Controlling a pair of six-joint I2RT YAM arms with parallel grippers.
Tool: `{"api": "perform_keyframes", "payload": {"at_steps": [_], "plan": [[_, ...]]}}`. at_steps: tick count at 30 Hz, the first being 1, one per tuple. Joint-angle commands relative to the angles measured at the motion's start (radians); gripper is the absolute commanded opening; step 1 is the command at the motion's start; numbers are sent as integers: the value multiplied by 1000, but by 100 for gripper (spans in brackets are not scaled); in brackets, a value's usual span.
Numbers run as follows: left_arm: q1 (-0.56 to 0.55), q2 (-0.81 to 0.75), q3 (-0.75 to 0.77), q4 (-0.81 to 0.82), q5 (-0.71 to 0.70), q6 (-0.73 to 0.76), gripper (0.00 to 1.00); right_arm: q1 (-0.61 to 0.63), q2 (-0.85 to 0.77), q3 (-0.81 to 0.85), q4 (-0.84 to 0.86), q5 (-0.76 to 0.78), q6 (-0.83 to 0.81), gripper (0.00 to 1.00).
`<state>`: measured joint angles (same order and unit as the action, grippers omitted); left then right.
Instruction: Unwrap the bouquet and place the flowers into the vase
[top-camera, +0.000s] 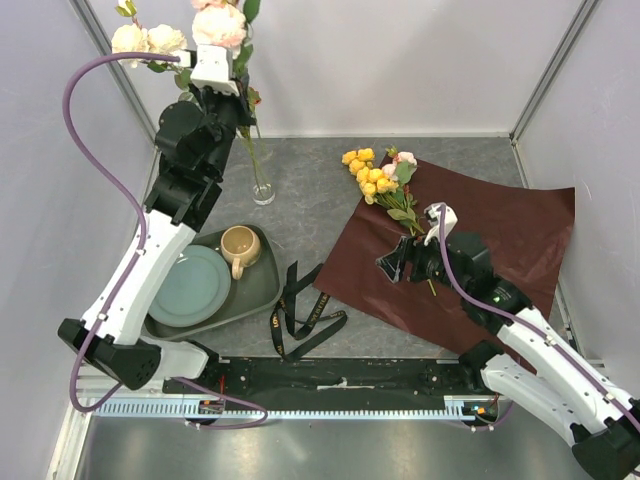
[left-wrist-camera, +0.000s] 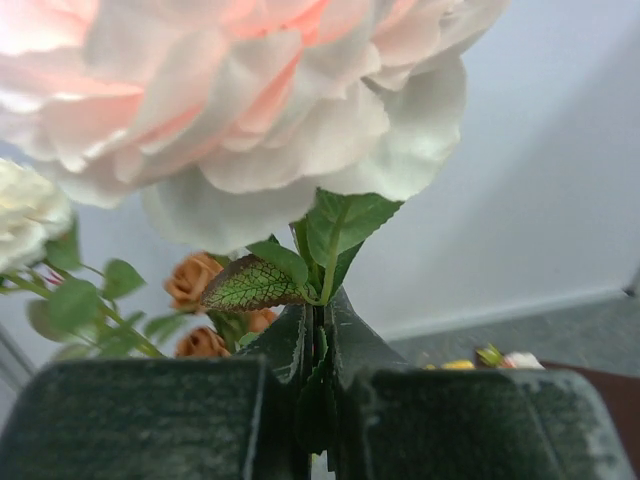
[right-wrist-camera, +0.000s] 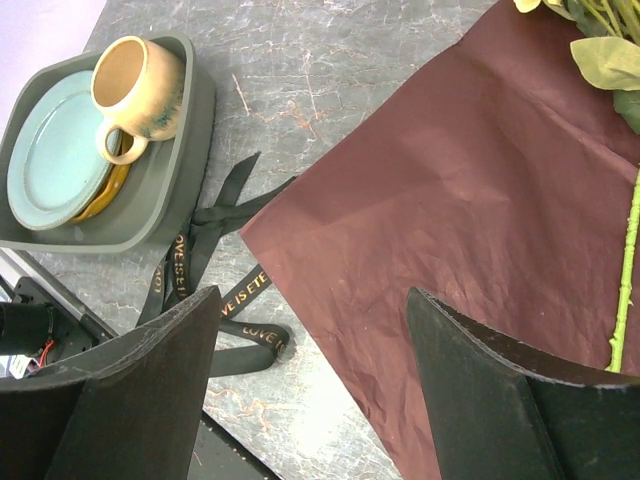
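My left gripper (top-camera: 216, 72) is raised at the back left, shut on the green stem of a big pink rose (left-wrist-camera: 250, 100). In the left wrist view the jaws (left-wrist-camera: 318, 310) pinch the stem just below the leaves, with rust-orange roses (left-wrist-camera: 195, 282) behind. The stem (top-camera: 250, 150) runs down to the clear glass vase (top-camera: 262, 190). The maroon paper (top-camera: 480, 230) lies spread flat, with yellow and pink flowers (top-camera: 372, 177) on its far corner. My right gripper (top-camera: 393, 264) hovers open over the paper's left edge (right-wrist-camera: 430, 200), holding nothing.
The untied black ribbon (top-camera: 300, 315) with gold lettering lies beside the paper (right-wrist-camera: 225, 300). A grey tray (top-camera: 262, 285) at the left holds a teal plate (top-camera: 190, 285) and a tan mug (top-camera: 240, 247). A loose green stem (right-wrist-camera: 628, 270) lies on the paper at right.
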<state>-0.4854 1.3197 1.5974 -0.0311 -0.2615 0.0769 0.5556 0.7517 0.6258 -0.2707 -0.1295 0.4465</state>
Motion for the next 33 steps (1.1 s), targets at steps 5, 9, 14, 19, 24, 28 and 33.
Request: {"api": "perform_keyframes", "payload": {"at_steps": [5, 9, 14, 19, 24, 28, 33], "plan": [[76, 72, 99, 174, -9, 136, 2, 1, -52, 29, 19, 97, 64, 82], [90, 92, 114, 192, 8, 139, 2, 1, -78, 15, 22, 146, 84, 82], [99, 121, 122, 200, 13, 135, 2, 1, -84, 29, 22, 177, 90, 82], [108, 150, 116, 206, 10, 130, 2, 1, -74, 38, 22, 188, 90, 82], [120, 159, 90, 232, 5, 136, 2, 1, -71, 37, 24, 194, 89, 82], [130, 171, 76, 237, 4, 123, 2, 1, -61, 31, 24, 197, 90, 82], [146, 174, 44, 257, 1, 92, 2, 1, -57, 22, 28, 195, 103, 82]]}}
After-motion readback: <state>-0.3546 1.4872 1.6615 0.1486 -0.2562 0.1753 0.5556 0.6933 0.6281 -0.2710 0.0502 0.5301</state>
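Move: The vase stands on the table about 10 cm ahead of the left hand, 4 cm to its left and some 40 cm below. In it already are the brown roses, their heads about 15 cm ahead, 7 cm left and 13 cm lower than this hand, and the white flowers, 10 cm ahead, 14 cm left, about level. The mug is 6 cm back, 9 cm left, far below. From the right hand, the vase lies 25 cm ahead, 28 cm left and 10 cm lower. Still pinching the pink rose's stem close under its bloom, the shut left gripper carries the rose about 7 cm forward and half as far left, towards the vase and its flowers, rising a little then sinking back, with a slight counter-clockwise turn. The open right hand, touching nothing, shifts some 3 cm up, right and forward, turning about 10 degrees clockwise, and settles slightly lower at the end. ##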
